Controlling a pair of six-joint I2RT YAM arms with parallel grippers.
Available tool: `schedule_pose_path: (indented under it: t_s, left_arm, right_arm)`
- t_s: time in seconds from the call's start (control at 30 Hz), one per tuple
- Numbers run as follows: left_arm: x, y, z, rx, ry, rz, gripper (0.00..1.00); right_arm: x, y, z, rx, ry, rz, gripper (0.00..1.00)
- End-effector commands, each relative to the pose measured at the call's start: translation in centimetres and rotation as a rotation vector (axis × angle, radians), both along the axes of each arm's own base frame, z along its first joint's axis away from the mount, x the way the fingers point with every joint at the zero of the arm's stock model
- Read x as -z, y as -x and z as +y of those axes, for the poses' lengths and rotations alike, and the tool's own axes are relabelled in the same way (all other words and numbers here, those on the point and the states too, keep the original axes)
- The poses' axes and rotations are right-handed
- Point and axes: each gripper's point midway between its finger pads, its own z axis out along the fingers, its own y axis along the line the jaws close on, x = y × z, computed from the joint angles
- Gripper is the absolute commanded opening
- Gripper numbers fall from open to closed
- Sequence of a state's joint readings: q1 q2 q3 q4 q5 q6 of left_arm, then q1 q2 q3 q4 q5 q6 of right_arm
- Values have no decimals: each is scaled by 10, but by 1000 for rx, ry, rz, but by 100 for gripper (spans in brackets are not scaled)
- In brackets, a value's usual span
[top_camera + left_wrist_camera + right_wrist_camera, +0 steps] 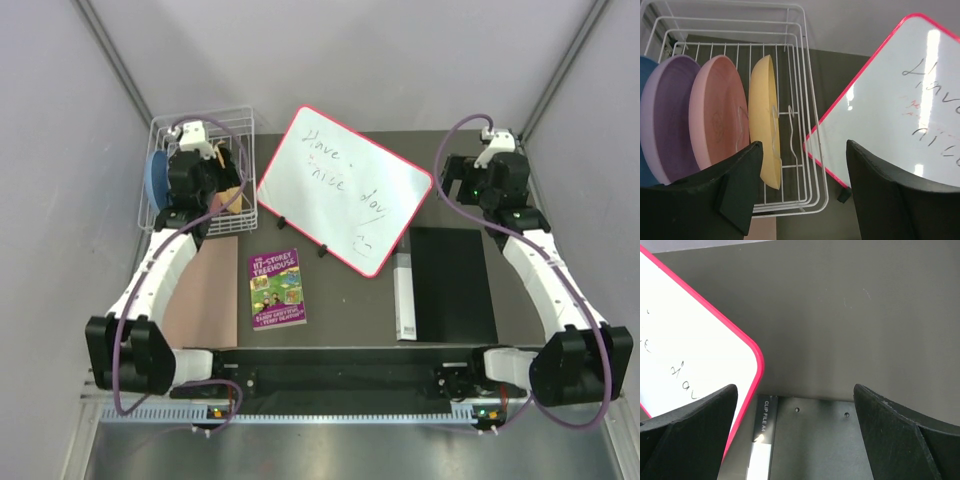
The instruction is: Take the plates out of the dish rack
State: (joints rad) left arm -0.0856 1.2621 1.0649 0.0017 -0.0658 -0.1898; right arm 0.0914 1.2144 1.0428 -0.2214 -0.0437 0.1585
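Observation:
The white wire dish rack [812, 165] stands at the table's far left corner [215, 113]. Four plates stand on edge in it, from left to right: blue [645, 100], lavender [667, 117], pink [720, 117] and yellow-orange [765, 120]. My left gripper [804, 150] hovers open above the rack's right end [210, 185]. Its left finger is near the yellow-orange plate's lower rim and its right finger is over the whiteboard; nothing is between them. My right gripper [795, 390] is open and empty at the far right [490, 180], above the table.
A red-framed whiteboard [345, 185] with handwriting lies tilted right beside the rack. A black clip file [450, 285] lies under the right arm. A purple book [276, 288] and a pinkish-brown sheet [203, 295] lie near the front left.

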Motion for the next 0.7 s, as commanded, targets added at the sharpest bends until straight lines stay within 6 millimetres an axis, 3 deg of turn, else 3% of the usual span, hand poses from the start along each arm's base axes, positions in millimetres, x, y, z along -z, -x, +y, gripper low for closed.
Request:
schedule_pose_path:
  t_s: [0.0, 0.03, 0.07, 0.33, 0.57, 0.67]
  left_arm:
    - [-5, -23, 11, -58, -40, -36, 69]
    - [6, -27, 12, -70, -47, -14, 56]
    - [10, -29, 12, -75, -53, -10, 51]
    - [49, -43, 22, -165, -114, 27, 50]
    - [74, -49, 33, -222, -158, 86, 52]
    - [82, -51, 37, -246, -181, 106, 49]
  right_arm:
    - [-9, -6, 1, -1, 8, -32, 100]
    - [-7, -6, -1, 5, 9, -31, 100]
    - [-7, -6, -1, 5, 11, -30, 100]
    - [8, -12, -1, 8, 14, 7, 100]
    - [19, -16, 0, 8, 11, 38, 100]
    - [22, -18, 0, 10, 9, 46, 100]
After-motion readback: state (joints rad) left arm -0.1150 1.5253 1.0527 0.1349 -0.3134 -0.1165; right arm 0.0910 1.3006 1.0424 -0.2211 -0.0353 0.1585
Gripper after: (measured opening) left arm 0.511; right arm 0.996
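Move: The yellow plate, the rack's rightmost, stands on edge about 7 cm ahead of the left hand, 3 cm to its left and 14 cm below. At about that depth and height, the pink plate is 8 cm to the hand's left and the purple plate 13. The whiteboard's middle lies 7 cm ahead, 23 cm right and 22 below. From the right hand the yellow plate is some 50 cm left, 9 ahead, 10 below. The left hand sinks about 9 cm and forward, half-closing around the yellow plate; the right sinks 3 cm. ##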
